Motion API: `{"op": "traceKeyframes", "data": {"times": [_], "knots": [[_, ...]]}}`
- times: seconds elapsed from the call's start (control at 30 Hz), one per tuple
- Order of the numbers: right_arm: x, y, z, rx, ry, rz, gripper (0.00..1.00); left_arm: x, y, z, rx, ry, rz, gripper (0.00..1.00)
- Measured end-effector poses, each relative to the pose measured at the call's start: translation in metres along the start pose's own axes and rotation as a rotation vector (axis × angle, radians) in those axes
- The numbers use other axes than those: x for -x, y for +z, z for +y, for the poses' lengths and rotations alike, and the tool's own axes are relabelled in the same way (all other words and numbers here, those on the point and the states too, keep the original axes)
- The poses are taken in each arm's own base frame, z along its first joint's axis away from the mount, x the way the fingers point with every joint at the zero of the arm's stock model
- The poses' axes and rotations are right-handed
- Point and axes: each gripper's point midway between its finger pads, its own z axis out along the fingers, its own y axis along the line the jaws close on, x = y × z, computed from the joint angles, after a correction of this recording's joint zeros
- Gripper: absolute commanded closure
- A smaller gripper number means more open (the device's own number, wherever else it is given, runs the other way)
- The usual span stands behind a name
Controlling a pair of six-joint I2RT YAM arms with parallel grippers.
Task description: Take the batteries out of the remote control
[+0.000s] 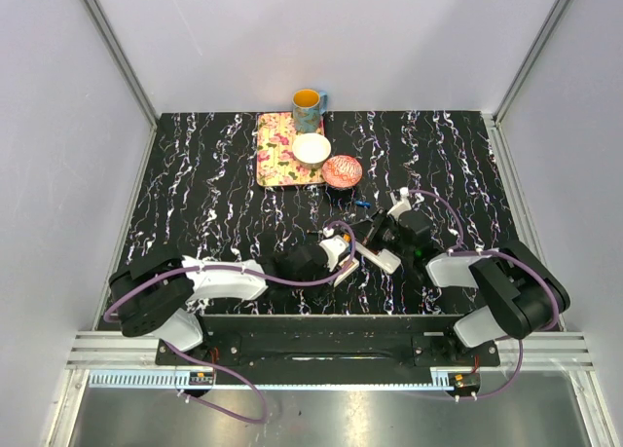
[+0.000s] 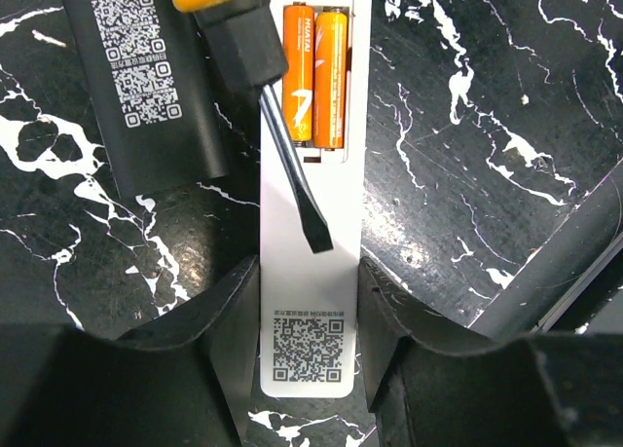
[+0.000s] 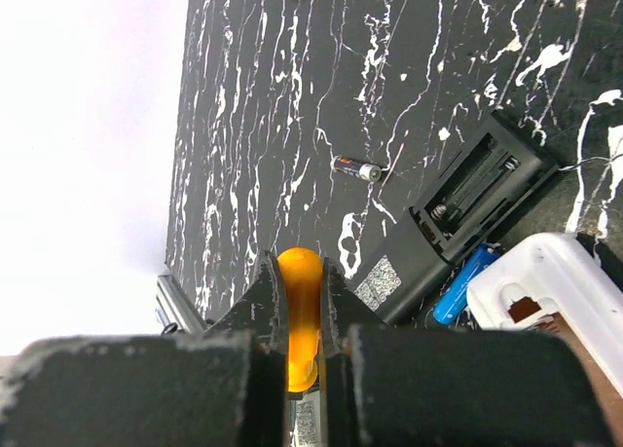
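Note:
The white remote control [image 2: 310,272] lies face down with its back open, and two orange batteries [image 2: 314,77] sit side by side in its compartment. My left gripper [image 2: 309,277] is shut on the remote's lower end, one finger on each long side. My right gripper [image 3: 300,272] is shut on the orange handle of a screwdriver [image 3: 300,301]. The flat blade of the screwdriver [image 2: 292,165] slants down over the remote, its tip just below the batteries. A blue battery [image 3: 462,283] and a small dark cell [image 3: 355,167] lie loose on the table. From above, both grippers [image 1: 343,255] [image 1: 373,236] meet over the remote [image 1: 382,261].
A black remote [image 3: 477,189] with an empty battery bay lies just behind the white one [image 2: 146,77]. At the back stand a floral tray [image 1: 277,165] with a white bowl [image 1: 311,150], a yellow and blue mug [image 1: 309,104] and a pink bowl [image 1: 342,170]. White walls enclose the table.

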Motion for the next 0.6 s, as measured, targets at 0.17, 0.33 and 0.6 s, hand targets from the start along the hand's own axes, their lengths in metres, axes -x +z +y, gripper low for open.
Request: {"op": "traceKeyframes", "data": {"times": [0.17,0.33,0.6], "knots": [[0.002,-0.006,0.006,-0.001,-0.016,0.0,1.0,0.001,0.001,-0.001,-0.004,0.0,-0.005,1.0],[0.02,-0.014,0.005,-0.066,-0.141,-0.058,1.0,0.001,0.001,-0.001,-0.005,-0.001,-0.006,1.0],[0.051,-0.024,-0.009,-0.201,-0.33,-0.164,1.0,0.001,0.001,-0.001,-0.005,-0.001,-0.006,1.0]]}}
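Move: The two orange batteries sit in the bay of the narrow white remote, about 8 cm back from my right hand, 1 cm to its right and 8 cm below. At that same lower level, the wide white remote lies some 4 cm back and 6 cm right of that hand, and the black remote about 1 cm ahead and 3 cm right. From my left hand, gripping the remote's near end, the batteries are about 4 cm ahead and 5 cm right. I carry the screwdriver off the narrow white remote with my right hand, still pinching the orange handle: first almost straight up, then mainly to my right and somewhat forward, about 5 cm across and 2 to 3 cm higher. The wrist rolls its left side down and swings the fingers clockwise, some 25 degrees in all. My left hand stays put, keeping its grip on the remote's near end. ##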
